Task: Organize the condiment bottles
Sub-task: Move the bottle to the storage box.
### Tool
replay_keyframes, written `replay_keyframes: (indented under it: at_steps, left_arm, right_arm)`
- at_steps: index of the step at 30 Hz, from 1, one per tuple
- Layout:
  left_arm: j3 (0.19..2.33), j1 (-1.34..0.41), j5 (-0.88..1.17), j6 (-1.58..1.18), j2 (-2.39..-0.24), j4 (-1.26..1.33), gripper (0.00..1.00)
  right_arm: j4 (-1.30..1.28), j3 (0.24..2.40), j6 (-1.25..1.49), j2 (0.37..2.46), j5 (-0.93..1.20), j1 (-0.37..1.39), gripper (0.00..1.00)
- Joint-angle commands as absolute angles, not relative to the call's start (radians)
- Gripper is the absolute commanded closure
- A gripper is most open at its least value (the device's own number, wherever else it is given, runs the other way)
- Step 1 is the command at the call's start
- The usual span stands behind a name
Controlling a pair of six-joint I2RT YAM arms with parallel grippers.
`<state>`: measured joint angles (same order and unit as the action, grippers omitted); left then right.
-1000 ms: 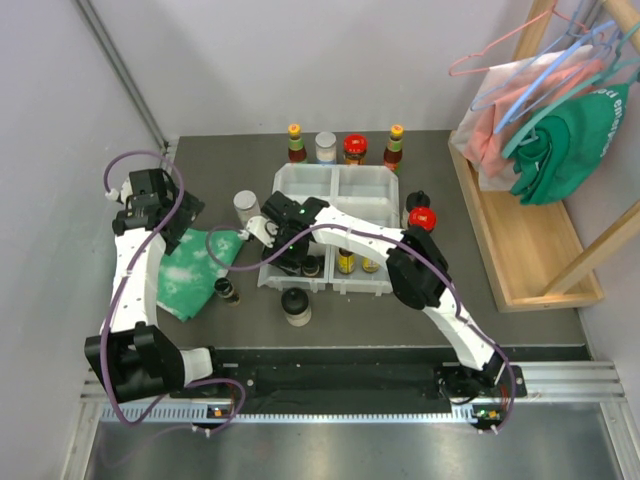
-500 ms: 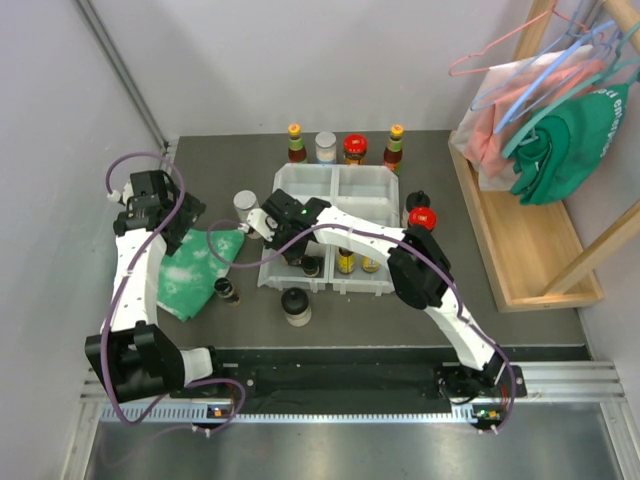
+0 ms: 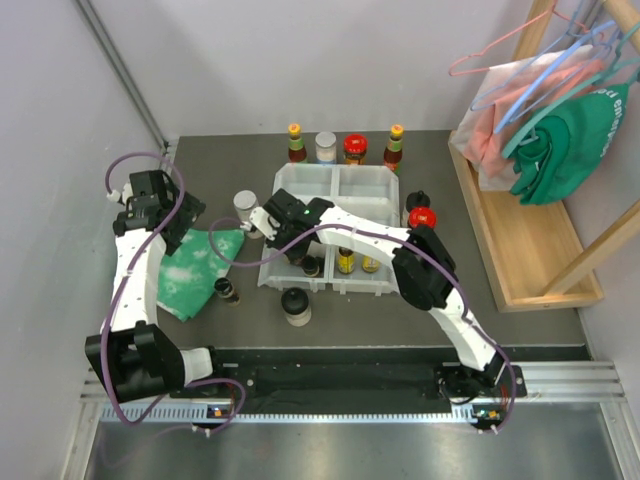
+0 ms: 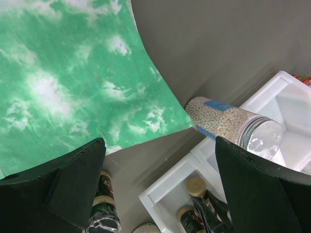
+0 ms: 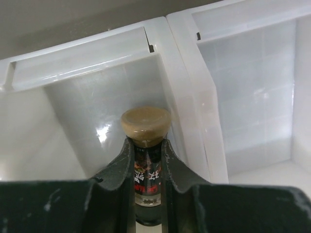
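My right gripper (image 5: 146, 148) is shut on a tiny dark spice bottle (image 5: 145, 124) with a tan cap, just below the cap. It sits inside the front-left compartment of the white tray (image 5: 181, 63). From above, the right gripper (image 3: 291, 254) reaches into the tray (image 3: 335, 182). More condiment bottles stand in the tray's front row (image 3: 345, 262). Several stand along the back (image 3: 354, 148). A red-lidded one (image 3: 421, 217) is at the tray's right. My left gripper (image 4: 158, 194) hangs open above the cloth's edge (image 4: 73, 73), holding nothing.
A clear jar of white beads (image 4: 228, 121) stands at the tray's left corner. A small dark bottle (image 3: 227, 291) and a dark-lidded jar (image 3: 296, 306) stand in front of the tray. A wooden rack (image 3: 520, 250) with hangers fills the right side.
The right gripper's jaws have closed on the tan-capped spice bottle in the tray. The left arm has not moved.
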<state>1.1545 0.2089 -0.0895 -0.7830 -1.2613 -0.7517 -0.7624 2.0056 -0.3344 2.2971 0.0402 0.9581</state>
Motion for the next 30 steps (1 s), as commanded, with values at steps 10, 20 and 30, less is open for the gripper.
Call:
replay_keyframes:
  at_steps: [10,20,30]
  left_arm:
    - [1.149,0.216,-0.078,-0.767,-1.261,-0.692,0.01]
    - [1.14,0.215,-0.049,-0.756,-1.256,-0.675,0.01]
    - [1.143,0.215,0.054,-0.652,-1.235,-0.644,0.01]
  right_arm:
    - [-0.618,1.991,-0.313,2.112,-0.074,0.95,1.0]
    - [-0.52,1.993,-0.285,2.075,-0.115,0.948,1.0]
    - [-0.482,2.028,-0.166,2.06,-0.13,0.914,1.0]
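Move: In the front-left compartment of the storage box, the right hand already grips a small black-capped bottle. The middle-left compartment lies about 9 cm ahead, 2 cm right and a little below; another black-capped bottle stands 4 cm right and 3 cm back, a yellow-label bottle about 12 cm right and 1 cm back. The white-lidded jar is some 10 cm left and 9 cm ahead. From the left hand, the gripped bottle lies roughly 22 cm right, 4 cm back and 12 cm lower. Lifting the pinched bottle out of the front-left compartment, the right hand goes straight up at first, then forward as well, towards the middle-left compartment: about 10 cm up and 5 cm forward in all. The wrist tilts some 20 degrees on the way, swinging the fingertips forward and left with a slight clockwise turn; the fingers keep their grip. ##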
